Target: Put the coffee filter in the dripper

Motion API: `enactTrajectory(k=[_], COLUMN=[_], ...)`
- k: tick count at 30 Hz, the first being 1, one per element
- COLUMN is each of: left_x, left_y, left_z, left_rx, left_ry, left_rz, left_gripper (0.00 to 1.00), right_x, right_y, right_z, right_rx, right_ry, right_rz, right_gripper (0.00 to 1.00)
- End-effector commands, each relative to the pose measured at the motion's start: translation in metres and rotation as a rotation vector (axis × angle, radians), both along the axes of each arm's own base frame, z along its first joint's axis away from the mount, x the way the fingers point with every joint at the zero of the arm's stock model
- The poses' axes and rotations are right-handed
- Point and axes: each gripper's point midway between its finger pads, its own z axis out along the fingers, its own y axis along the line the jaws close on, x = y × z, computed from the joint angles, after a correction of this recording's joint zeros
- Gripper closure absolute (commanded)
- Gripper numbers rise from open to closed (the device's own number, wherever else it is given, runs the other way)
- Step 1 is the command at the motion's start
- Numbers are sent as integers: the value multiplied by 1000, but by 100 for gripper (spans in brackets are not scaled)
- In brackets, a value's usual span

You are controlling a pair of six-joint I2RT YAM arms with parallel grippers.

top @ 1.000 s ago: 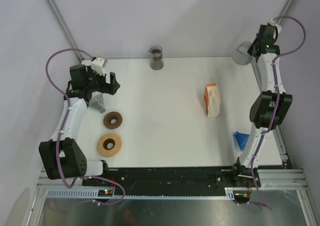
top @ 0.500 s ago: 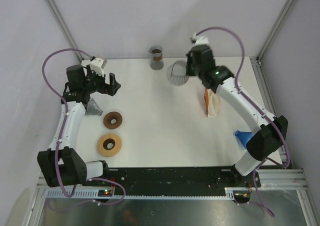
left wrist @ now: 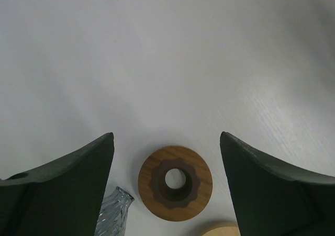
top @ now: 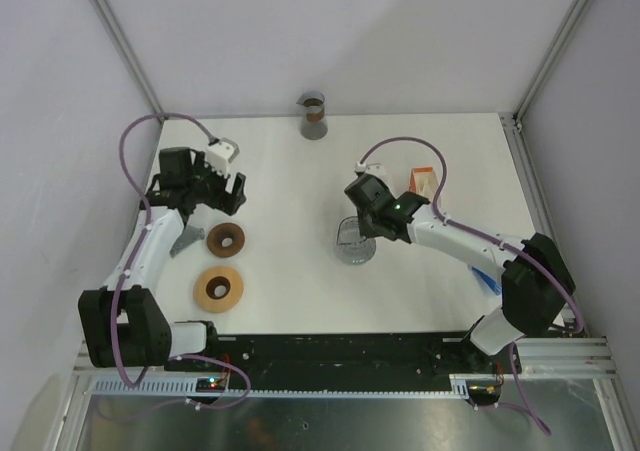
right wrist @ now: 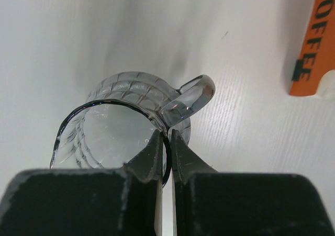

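My right gripper (right wrist: 168, 134) is shut on the rim of a clear ribbed glass dripper (right wrist: 120, 128), right beside its handle. The dripper (top: 355, 241) is low over the middle of the table with its mouth towards the wrist camera. The coffee filters show as white paper in an orange box (top: 425, 181) lettered COFFEE (right wrist: 316, 37), just right of the dripper and partly behind the arm. My left gripper (top: 228, 186) hangs open and empty (left wrist: 166, 136) over a dark wooden ring (left wrist: 175, 182) at the left.
A second, lighter wooden ring (top: 218, 287) lies nearer the front. A ribbed glass cone (top: 188, 236) rests left of the dark ring (top: 226, 238). A glass beaker (top: 313, 116) stands at the back edge. A blue object (top: 488, 279) peeks from behind the right arm.
The right arm swung from the far right corner to the table's middle, bringing the dripper down with it. The left gripper shifted right and nearer, over the dark ring.
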Motion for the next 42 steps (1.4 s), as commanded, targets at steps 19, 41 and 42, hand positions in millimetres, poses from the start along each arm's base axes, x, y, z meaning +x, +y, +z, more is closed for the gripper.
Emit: enactTrajectory(k=[19, 41, 42], left_x=[-31, -23, -23], left_y=[59, 70, 68], left_z=[-108, -160, -160], left_rx=[340, 359, 345], left_ry=[230, 395, 393], left_rz=[-13, -9, -16], left_gripper=[10, 40, 48], right_x=[-17, -24, -24], right_y=[30, 40, 39], right_z=[-41, 31, 35], right_rx=[39, 175, 180], right_ry=[12, -111, -121], right_rz=[-2, 124, 123], right_gripper=[93, 48, 48])
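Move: The dark wooden ring lies about 5 cm back, 4 cm left of and 17 cm below the open left hand. The glass cone is some 10 cm to the ring's left, the pale wooden ring about 13 cm nearer the base and 2 cm farther left than the dark one. The right hand still pinches the glass jug's rim, its landing spot about 12 cm below, 5 cm left and 2 cm back; the coffee bag lies some 12 cm ahead and 17 cm right. Down some 16 cm, left about 7 and slightly back, the left hand sinks onto the dark wooden ring, its fingers tipping steeply down and starting to close astride the ring's left rim, one at the hole, one outside. The right hand lowers the jug to the table while drifting left and back, opens to release the rim, then rises clear. ##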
